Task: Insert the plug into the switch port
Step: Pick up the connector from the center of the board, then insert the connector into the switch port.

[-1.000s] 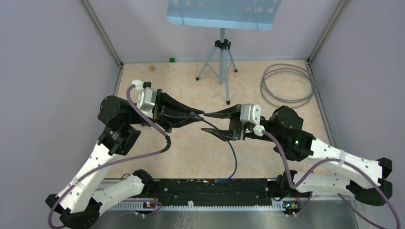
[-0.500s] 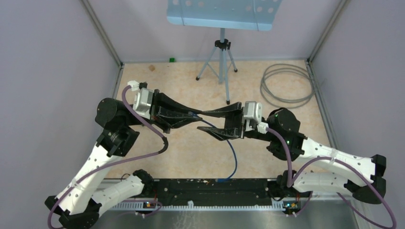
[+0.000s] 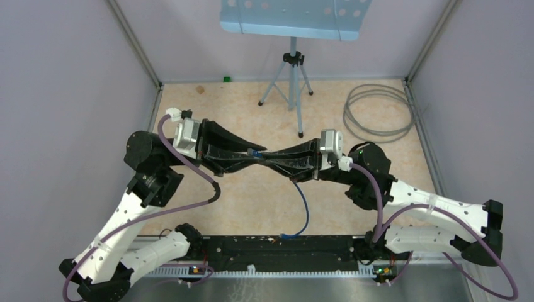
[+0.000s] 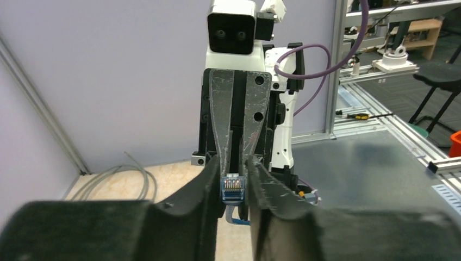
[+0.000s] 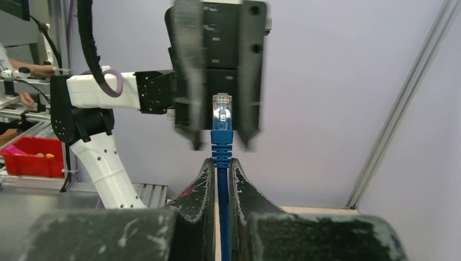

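A blue network cable (image 3: 305, 207) ends in a clear plug (image 4: 233, 188). My left gripper (image 3: 263, 153) is opening around that plug above the table, its gold contacts facing the left wrist camera. Tip to tip with it, my right gripper (image 3: 272, 155) is shut on the cable just behind the plug's blue boot (image 5: 221, 147). In the right wrist view the plug (image 5: 221, 111) sticks out past my right gripper (image 5: 221, 161), in front of the left gripper's body. The cable hangs down to the near table edge, where its other end (image 3: 286, 237) lies. I cannot make out a switch port in any view.
A tripod (image 3: 291, 85) carrying a blue perforated plate (image 3: 293, 16) stands at the back centre. A grey coiled cable (image 3: 378, 113) lies at the back right. Purple walls enclose the table on three sides. A black bar (image 3: 252, 248) runs between the arm bases.
My right gripper has shut on the cable behind the plug. The left gripper has begun to let go of the plug.
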Robot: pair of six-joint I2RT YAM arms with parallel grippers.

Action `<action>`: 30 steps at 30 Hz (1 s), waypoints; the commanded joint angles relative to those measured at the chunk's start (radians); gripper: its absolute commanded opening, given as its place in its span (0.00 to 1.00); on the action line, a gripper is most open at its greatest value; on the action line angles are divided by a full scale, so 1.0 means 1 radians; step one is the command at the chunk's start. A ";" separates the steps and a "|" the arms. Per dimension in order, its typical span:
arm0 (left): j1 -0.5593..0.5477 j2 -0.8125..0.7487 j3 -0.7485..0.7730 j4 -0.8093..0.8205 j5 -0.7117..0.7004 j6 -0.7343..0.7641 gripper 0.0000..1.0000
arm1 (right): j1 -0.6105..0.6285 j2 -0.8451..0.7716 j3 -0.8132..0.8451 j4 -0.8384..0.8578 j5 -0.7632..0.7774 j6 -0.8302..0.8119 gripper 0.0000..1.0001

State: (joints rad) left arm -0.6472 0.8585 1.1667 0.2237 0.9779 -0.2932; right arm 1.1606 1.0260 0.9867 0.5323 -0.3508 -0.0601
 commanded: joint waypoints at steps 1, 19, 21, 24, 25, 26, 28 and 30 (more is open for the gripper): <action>-0.001 -0.020 -0.003 0.022 -0.042 -0.007 0.67 | 0.008 0.002 0.006 0.036 -0.004 0.014 0.00; 0.350 0.206 0.190 -0.635 -0.944 0.027 0.99 | -0.125 0.009 0.088 -0.651 0.619 0.080 0.00; 0.497 0.262 0.146 -0.623 -0.835 -0.002 0.99 | -0.133 -0.009 0.069 -0.652 0.596 0.087 0.00; 0.652 0.397 0.090 -0.567 -0.766 -0.020 0.99 | -0.133 -0.015 0.067 -0.681 0.560 0.081 0.00; 0.683 0.446 0.084 -0.549 -0.763 -0.018 0.99 | -0.132 -0.015 0.068 -0.691 0.548 0.079 0.00; 0.704 0.500 0.084 -0.531 -0.771 -0.012 0.99 | -0.132 -0.014 0.069 -0.699 0.537 0.078 0.00; 0.742 0.613 0.094 -0.506 -0.770 -0.008 0.99 | -0.133 -0.014 0.069 -0.713 0.513 0.082 0.00; 0.774 0.720 0.125 -0.496 -0.766 0.001 0.99 | -0.133 -0.014 0.068 -0.725 0.487 0.090 0.00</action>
State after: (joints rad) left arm 0.0746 1.4315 1.2713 -0.3340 0.1677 -0.2893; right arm 1.0294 1.0340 1.0470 -0.1635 0.1936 0.0051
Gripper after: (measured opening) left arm 0.987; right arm 0.034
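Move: The two hands meet above the board with the plug between their fingertips, right by the left hand and held from behind by the right. For the left hand, the two stacked black switches lie on the table some 28 cm ahead, 31 cm to its left and 45 cm below; the stand's near foot is about 34 cm ahead and 11 cm to its right. From the right hand, the switches are roughly 28 cm ahead, 35 cm left and 43 cm down. Left hand releases the plug, swinging roughly 50 cm forward, left and down towards the switches; right carries it down-forward. ##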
